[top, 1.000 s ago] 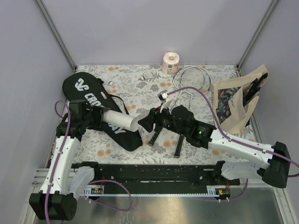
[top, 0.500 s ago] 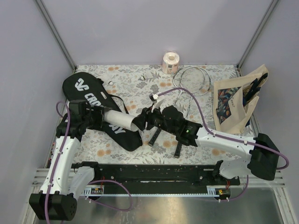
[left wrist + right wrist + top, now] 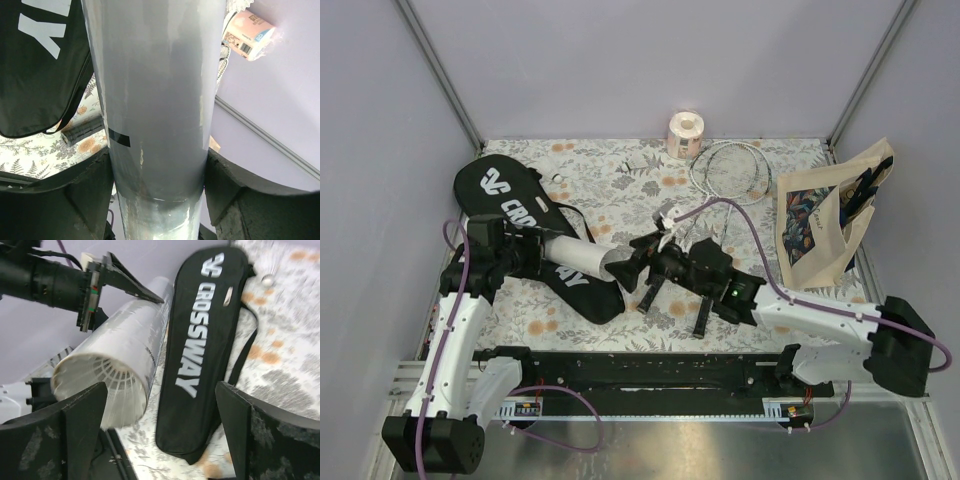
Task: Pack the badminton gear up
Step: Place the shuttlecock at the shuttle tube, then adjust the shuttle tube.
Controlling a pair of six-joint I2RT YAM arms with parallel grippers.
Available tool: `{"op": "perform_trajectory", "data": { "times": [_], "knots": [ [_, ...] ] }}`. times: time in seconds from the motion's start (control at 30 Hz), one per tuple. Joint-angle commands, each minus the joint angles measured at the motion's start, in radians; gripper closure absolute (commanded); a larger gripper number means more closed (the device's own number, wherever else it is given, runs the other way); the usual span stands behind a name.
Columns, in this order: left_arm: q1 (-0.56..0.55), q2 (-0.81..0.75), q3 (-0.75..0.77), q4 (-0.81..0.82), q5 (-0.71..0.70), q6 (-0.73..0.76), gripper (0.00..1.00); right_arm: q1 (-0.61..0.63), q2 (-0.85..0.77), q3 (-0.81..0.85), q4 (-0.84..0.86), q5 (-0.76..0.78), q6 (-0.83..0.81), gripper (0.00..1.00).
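Observation:
My left gripper (image 3: pixel 535 250) is shut on the white tube (image 3: pixel 578 256), holding it tilted above the black racket bag (image 3: pixel 520 205) lettered CROSSWAY. The tube (image 3: pixel 155 100) fills the left wrist view, clamped between both fingers of that gripper (image 3: pixel 157 170). My right gripper (image 3: pixel 628 262) stands open just off the tube's open end. In the right wrist view a white shuttlecock (image 3: pixel 100 377) sits in the mouth of the tube (image 3: pixel 125 340), beside the bag (image 3: pixel 205 350), with the right gripper (image 3: pixel 160 395) empty. Two rackets (image 3: pixel 730 170) lie behind the right arm, their black handles (image 3: pixel 703 315) toward me.
A beige printed tote bag (image 3: pixel 825 225) leans at the right wall. A pinkish paper roll (image 3: pixel 684 134) stands at the back edge. A small white object (image 3: pixel 558 178) lies by the bag's head. The black base rail (image 3: pixel 640 370) runs along the near edge.
My right gripper moved left up to the tube's open end and its jaws have spread wide. The left arm and the tube have stayed put.

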Motion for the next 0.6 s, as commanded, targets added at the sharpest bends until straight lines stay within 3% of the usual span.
{"op": "perform_trajectory", "data": {
  "times": [0.0,0.23,0.37,0.57],
  "knots": [
    [-0.001,-0.007,0.047,0.04,0.071,-0.004,0.41,-0.001,-0.175,-0.093,0.144,-0.026,-0.263,0.01],
    [-0.001,0.032,0.067,0.084,0.231,0.029,0.41,-0.003,-0.302,-0.308,0.37,-0.277,-0.681,0.0],
    [-0.005,0.082,0.094,0.118,0.382,0.101,0.4,-0.014,-0.321,-0.289,0.257,-0.368,-0.832,0.01],
    [-0.057,0.112,0.12,0.118,0.472,0.184,0.39,-0.015,-0.224,-0.269,0.376,-0.462,-0.965,0.01]
  ]
}}
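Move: The shuttlecock sits in the shuttle tube's mouth, about 5 cm to the right hand's left and 2 cm back, nearly level with the hand. From the left hand, which already grips the tube, the shuttlecock lies some 17 cm right, 4 cm back and slightly higher. Some 25 cm below the right hand, the nearer racket handle is about 8 cm right and 4 cm ahead; the racket bag's middle is roughly 28 cm left and 17 cm ahead. The left fingers keep their pinch on the tube, carrying it about 5 cm right and a little up while that hand turns some 20 degrees clockwise, swinging the mouth back towards the robot. The right hand, already open and empty, withdraws from the mouth, first right and up, then mainly back with a slight sink, rolling about 50 degrees counter-clockwise as seen from behind the hand. ##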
